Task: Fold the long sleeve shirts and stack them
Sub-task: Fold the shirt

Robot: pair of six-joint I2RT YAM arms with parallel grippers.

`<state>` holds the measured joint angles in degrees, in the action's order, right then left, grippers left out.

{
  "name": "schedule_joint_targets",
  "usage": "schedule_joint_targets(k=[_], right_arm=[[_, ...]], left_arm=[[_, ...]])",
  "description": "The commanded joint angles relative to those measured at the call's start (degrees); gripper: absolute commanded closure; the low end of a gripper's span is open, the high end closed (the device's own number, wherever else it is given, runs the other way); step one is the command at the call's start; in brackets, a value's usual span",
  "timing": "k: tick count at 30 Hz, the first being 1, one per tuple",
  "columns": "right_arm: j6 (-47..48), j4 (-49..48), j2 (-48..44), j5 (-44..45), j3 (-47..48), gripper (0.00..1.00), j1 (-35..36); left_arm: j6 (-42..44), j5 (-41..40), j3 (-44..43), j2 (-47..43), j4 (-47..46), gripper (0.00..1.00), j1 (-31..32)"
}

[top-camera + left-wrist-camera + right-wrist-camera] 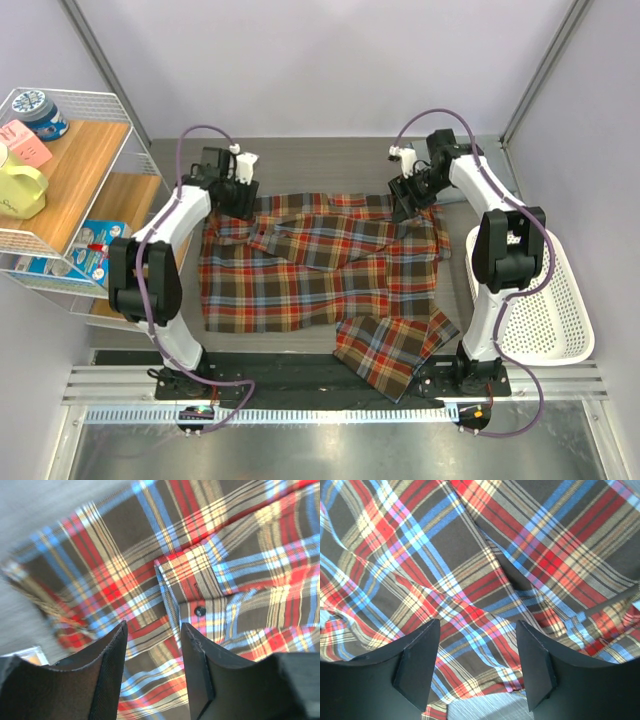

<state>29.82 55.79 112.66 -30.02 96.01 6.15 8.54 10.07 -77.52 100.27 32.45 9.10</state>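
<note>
A red, brown, blue and yellow plaid long sleeve shirt [310, 265] lies spread across the table, partly folded, with one part [390, 355] reaching over the near edge. My left gripper [240, 205] hovers over the shirt's far left corner. It is open, with only plaid cloth [150, 580] and a dark button [200, 611] below its fingers [107, 670]. My right gripper [407, 205] is over the far right corner, also open. Between its fingers [417, 665] I see creased plaid cloth [480, 595] and a strip of light blue-grey cloth at the plaid cloth's edge.
A white mesh basket [575, 300] stands at the right beside the right arm. A wire shelf [60, 170] with a yellow mug, tins and packets stands at the left. Grey table [320, 165] runs along the back wall, with a folded grey cloth at its right end.
</note>
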Motion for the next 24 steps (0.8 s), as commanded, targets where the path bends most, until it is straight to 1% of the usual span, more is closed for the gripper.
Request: schedule_joint_targets(k=[1, 2, 5, 10, 13, 18, 19, 22, 24], right_arm=[[0.50, 1.34, 0.18, 3.12, 1.99, 0.35, 0.88], [0.06, 1.25, 0.54, 3.56, 1.90, 0.36, 1.49], [-1.08, 0.02, 2.47, 5.41, 1.47, 0.37, 2.54], [-1.00, -1.82, 5.02, 9.36, 0.59, 0.38, 5.71], [-1.00, -2.61, 7.22, 11.47, 0.85, 0.38, 7.38], [-3.80, -3.58, 11.87, 12.62, 2.25, 0.37, 8.17], [-4.07, -3.67, 12.58, 13.31, 2.43, 0.37, 8.09], [-4.25, -4.11, 13.99, 14.72, 3.13, 0.37, 7.30], [-3.72, -4.20, 14.25, 15.51, 3.92, 0.36, 6.77]], left_arm=[[7.98, 0.92, -0.79, -3.77, 1.90, 0.51, 2.93], [9.21, 0.83, -0.97, -2.98, 4.27, 0.51, 4.85], [9.48, -0.04, -1.06, -0.44, 5.52, 0.52, 7.85], [8.60, -5.57, -3.52, 6.59, 10.09, 0.53, 9.00], [9.22, -9.00, -3.43, 9.67, 11.06, 0.54, 7.78], [11.58, -9.54, -5.62, 15.82, 12.47, 0.55, 3.47], [11.77, -10.93, -6.15, 16.62, 12.47, 0.55, 2.86], [12.21, -10.25, -9.14, 19.26, 12.73, 0.55, 2.76], [11.95, -7.09, -11.15, 20.05, 13.34, 0.54, 2.76]])
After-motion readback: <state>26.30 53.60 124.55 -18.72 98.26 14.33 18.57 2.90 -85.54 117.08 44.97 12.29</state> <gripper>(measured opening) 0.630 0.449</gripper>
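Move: The left hand hovers over the folded sleeve's cuff, about 2 cm back, 2 cm to its right and 9 cm below; the shirt's left edge lies some 7 cm to this hand's left and 2 cm back. For the right hand, the patch of folded sleeve it goes for is roughly 3 cm to its left, 1 cm nearer the base and 9 cm down, and the grey shirt sits about 12 cm farther out and 12 cm to its right. Sinking together, both hands come down about 8 to 9 cm onto the folded sleeve, fingers staying open. The left first rises slightly and loops about 5 cm right and back, then returns left and edges 2 cm forward at the cuff, its fingers tipping some 20 degrees steeper; the right shifts 3 cm left as it lowers, and the fingertips of both begin to press on the cloth. ##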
